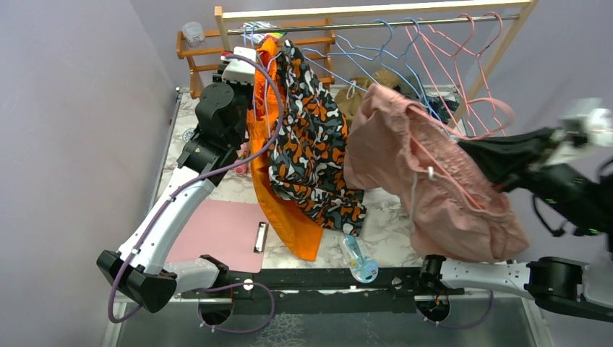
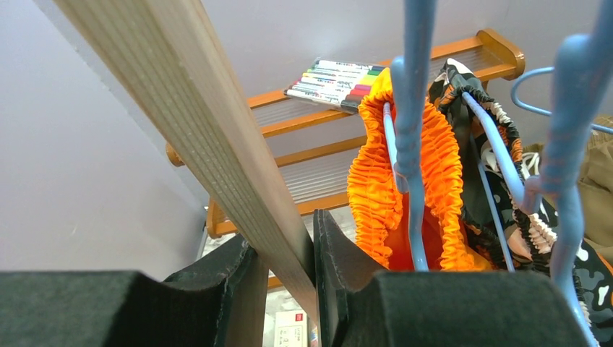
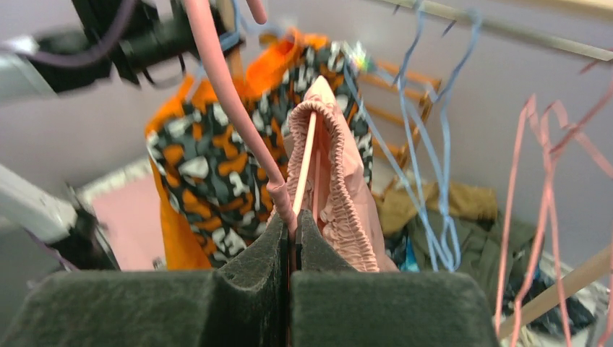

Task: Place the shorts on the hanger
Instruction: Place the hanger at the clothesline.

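The dusty-pink shorts (image 1: 434, 181) hang draped over the thin pink wire hanger (image 1: 452, 173), in the air right of centre. My right gripper (image 1: 473, 152) is shut on the hanger's wire. In the right wrist view the pink hanger (image 3: 238, 123) runs up from between the closed jaws of this gripper (image 3: 295, 231), and the shorts' gathered waistband (image 3: 340, 181) hangs just behind. My left gripper (image 1: 238, 72) is up at the rack's left end. It (image 2: 285, 249) is shut on the rack's wooden post (image 2: 195, 108).
A plain orange garment (image 1: 278, 181) and a camouflage garment (image 1: 314, 152) hang on light-blue hangers (image 2: 412, 108). Spare pink hangers (image 1: 470, 65) hang on the rail's right part. An orange shelf (image 2: 434, 54) holds markers. A pink clipboard (image 1: 220, 231) lies at the front left.
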`<action>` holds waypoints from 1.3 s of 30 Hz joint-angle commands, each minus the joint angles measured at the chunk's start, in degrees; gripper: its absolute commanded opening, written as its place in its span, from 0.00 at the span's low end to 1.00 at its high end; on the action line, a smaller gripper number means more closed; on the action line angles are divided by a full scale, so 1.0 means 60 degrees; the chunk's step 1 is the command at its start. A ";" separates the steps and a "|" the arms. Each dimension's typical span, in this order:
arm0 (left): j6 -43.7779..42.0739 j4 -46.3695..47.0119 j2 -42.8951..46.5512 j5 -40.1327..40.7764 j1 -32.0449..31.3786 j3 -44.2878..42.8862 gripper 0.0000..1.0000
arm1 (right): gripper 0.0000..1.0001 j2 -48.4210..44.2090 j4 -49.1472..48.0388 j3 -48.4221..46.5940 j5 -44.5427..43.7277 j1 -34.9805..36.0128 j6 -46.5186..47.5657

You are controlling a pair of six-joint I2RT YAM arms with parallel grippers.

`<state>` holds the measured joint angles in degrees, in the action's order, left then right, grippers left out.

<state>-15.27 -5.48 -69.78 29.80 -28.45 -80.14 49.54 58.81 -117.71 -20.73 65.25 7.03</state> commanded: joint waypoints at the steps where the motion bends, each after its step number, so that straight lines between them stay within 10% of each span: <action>1: -0.0572 -0.0354 0.0415 0.0120 0.0222 0.0388 0.00 | 0.01 0.0088 -0.0747 0.1375 -0.0421 0.0004 -0.0173; 16: 0.1145 0.0250 0.1443 -0.2627 0.0220 0.1645 0.08 | 0.01 0.0754 -0.5127 0.4326 -0.2884 -0.0001 0.0428; 23: 0.1832 0.0394 0.2044 -0.3952 0.0220 0.2007 0.38 | 0.01 0.1812 -0.6442 0.3506 -0.4062 0.0008 0.1525; 39: 0.2267 -0.0256 0.3511 -0.3906 0.0224 0.2757 0.73 | 0.01 0.2650 -0.3186 0.2210 -0.1998 0.0000 -0.0674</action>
<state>-3.57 -5.08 -53.23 7.77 -27.00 -64.77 65.36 36.86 -102.65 -36.16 65.25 6.68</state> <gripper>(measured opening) 0.706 0.017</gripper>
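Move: The clothesline rail, at its free stretch between the camouflage shorts and the empty blue hangers, lies some 24 cm ahead of and 15 cm left of the right hand, roughly level with it. The empty blue hangers hang about 22 cm ahead and 7 cm left; the camouflage shorts 22 cm ahead, 21 cm left and 15 cm lower. The rack's wooden post is between the left fingers; that rail stretch lies straight right of the left hand by about 15 cm and 10 cm higher. The pink shorts on their hanger, still pinched by the right hand, are swept about 12 cm left and 10 cm forward towards the rail; the hand dips some 9 cm on the way, then regains about half, turning clockwise. The rack post is let go as the left fingers open wide and that hand draws back about 6 cm, also drifting right and a little down, yawing some 20 degrees clockwise. ##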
